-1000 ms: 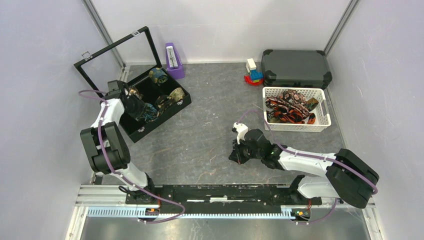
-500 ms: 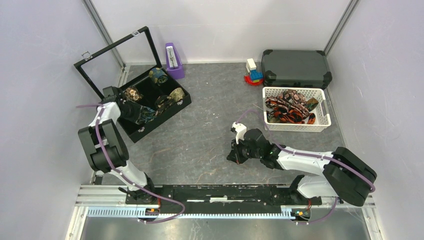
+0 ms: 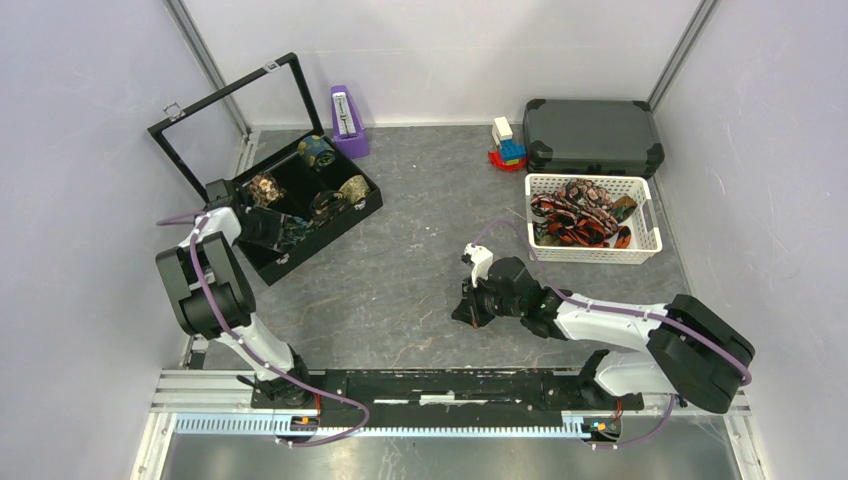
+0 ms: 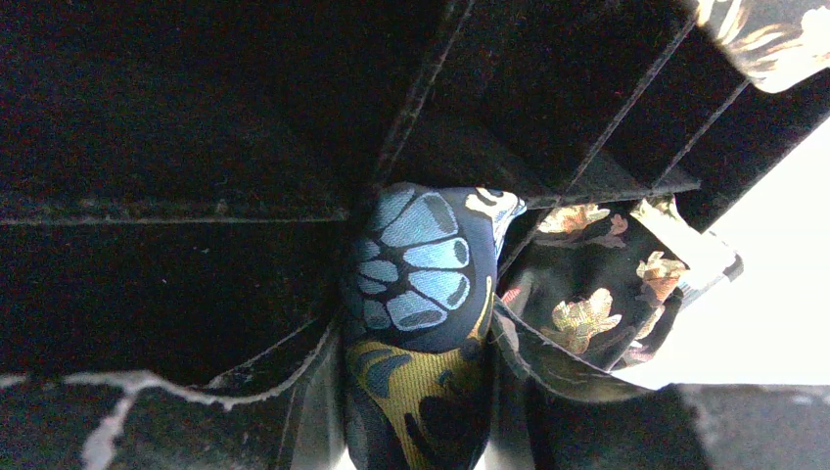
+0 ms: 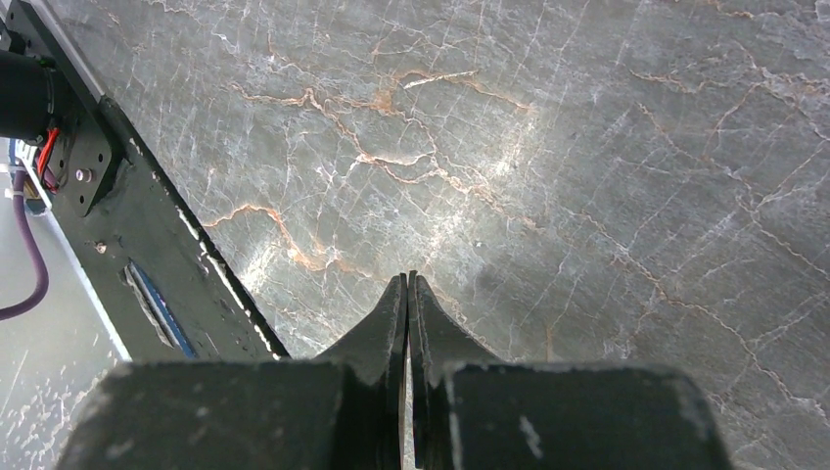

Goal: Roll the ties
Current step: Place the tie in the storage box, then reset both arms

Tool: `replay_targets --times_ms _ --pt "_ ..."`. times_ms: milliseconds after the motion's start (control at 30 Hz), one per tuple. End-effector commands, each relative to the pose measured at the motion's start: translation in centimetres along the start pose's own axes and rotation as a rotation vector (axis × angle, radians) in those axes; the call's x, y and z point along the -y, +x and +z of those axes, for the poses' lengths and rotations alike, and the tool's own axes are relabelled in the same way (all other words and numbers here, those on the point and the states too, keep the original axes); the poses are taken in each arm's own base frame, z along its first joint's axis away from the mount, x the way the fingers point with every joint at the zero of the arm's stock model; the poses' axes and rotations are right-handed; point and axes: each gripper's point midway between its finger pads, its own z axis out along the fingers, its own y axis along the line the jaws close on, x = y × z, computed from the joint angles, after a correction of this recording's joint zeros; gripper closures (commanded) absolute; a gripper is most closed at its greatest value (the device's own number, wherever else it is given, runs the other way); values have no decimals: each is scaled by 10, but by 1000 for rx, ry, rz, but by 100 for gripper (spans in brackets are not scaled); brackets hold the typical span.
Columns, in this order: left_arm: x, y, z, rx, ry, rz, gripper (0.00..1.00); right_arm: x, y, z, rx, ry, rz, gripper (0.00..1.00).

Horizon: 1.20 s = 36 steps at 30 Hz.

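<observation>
A rolled navy tie with blue and gold paisley (image 4: 421, 279) sits between my left gripper's fingers (image 4: 315, 392), pressed against the dividers of the black compartment box (image 3: 300, 252). My left gripper (image 3: 262, 228) is partly open around this roll, low inside the box's near-left part. Several other rolled ties (image 3: 317, 151) sit in the box's compartments; a dark floral roll (image 4: 597, 294) lies just right of the navy one. Loose red-orange and brown ties (image 3: 575, 215) fill the white basket (image 3: 645, 248). My right gripper (image 5: 408, 281) is shut on nothing, just above the marble table (image 5: 587, 176) at mid-table (image 3: 468, 308).
The box's lid (image 3: 225, 108) stands open at the back left. A purple metronome (image 3: 346, 120), a small stack of coloured blocks (image 3: 507, 143) and a dark hard case (image 3: 592, 136) line the back wall. The black base rail (image 5: 147, 264) lies along the table's near edge.
My left gripper has moved down into the box with the navy roll. My right arm has shifted slightly left and stays shut.
</observation>
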Motion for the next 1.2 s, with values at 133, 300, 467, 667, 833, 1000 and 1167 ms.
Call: replay_targets --times_ms 133,300,467,667,833,1000,1167 --pt "-23 28 -17 -97 -134 44 8 -5 -10 -3 46 -22 -4 97" --pt "-23 25 -24 -61 -145 53 0 -5 -11 -4 52 -23 -3 97" --pt "-24 12 -43 26 -206 87 0 -5 -10 -5 52 -24 -7 97" --pt "-19 -2 -71 132 -259 134 0 -5 -10 -6 52 -20 -12 97" --pt "-12 -10 -103 264 -253 172 0 -2 -18 -9 74 6 -36 97" --pt "3 -8 -156 445 -174 273 0 -12 -44 -20 147 -12 -100 87" --pt "7 2 -207 600 -122 371 0 -26 -78 -36 240 -19 -168 62"
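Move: The blue tie roll is already between the left hand's fingers, about 1 cm right of and 1 cm below the hand point, down in the storage box. From that hand, the dark brown tie sits about 9 cm right and 5 cm ahead, and the floral tie some 9 cm ahead and 4 cm left, both at about its height. From the right hand, over bare table, the blue roll is about 19 cm ahead and 38 cm left. The left fingers let go of the blue tie roll, going from about half open to fully open, then stay wide. The hand eases upward out of the compartment, draws back and a little left, then climbs faster: some 14 cm up and 8 cm back in all, rolling about 30 degrees with its left side rising. Late on, the right hand lifts about 3.5 cm off its waiting place and its shut fingers begin to part. ##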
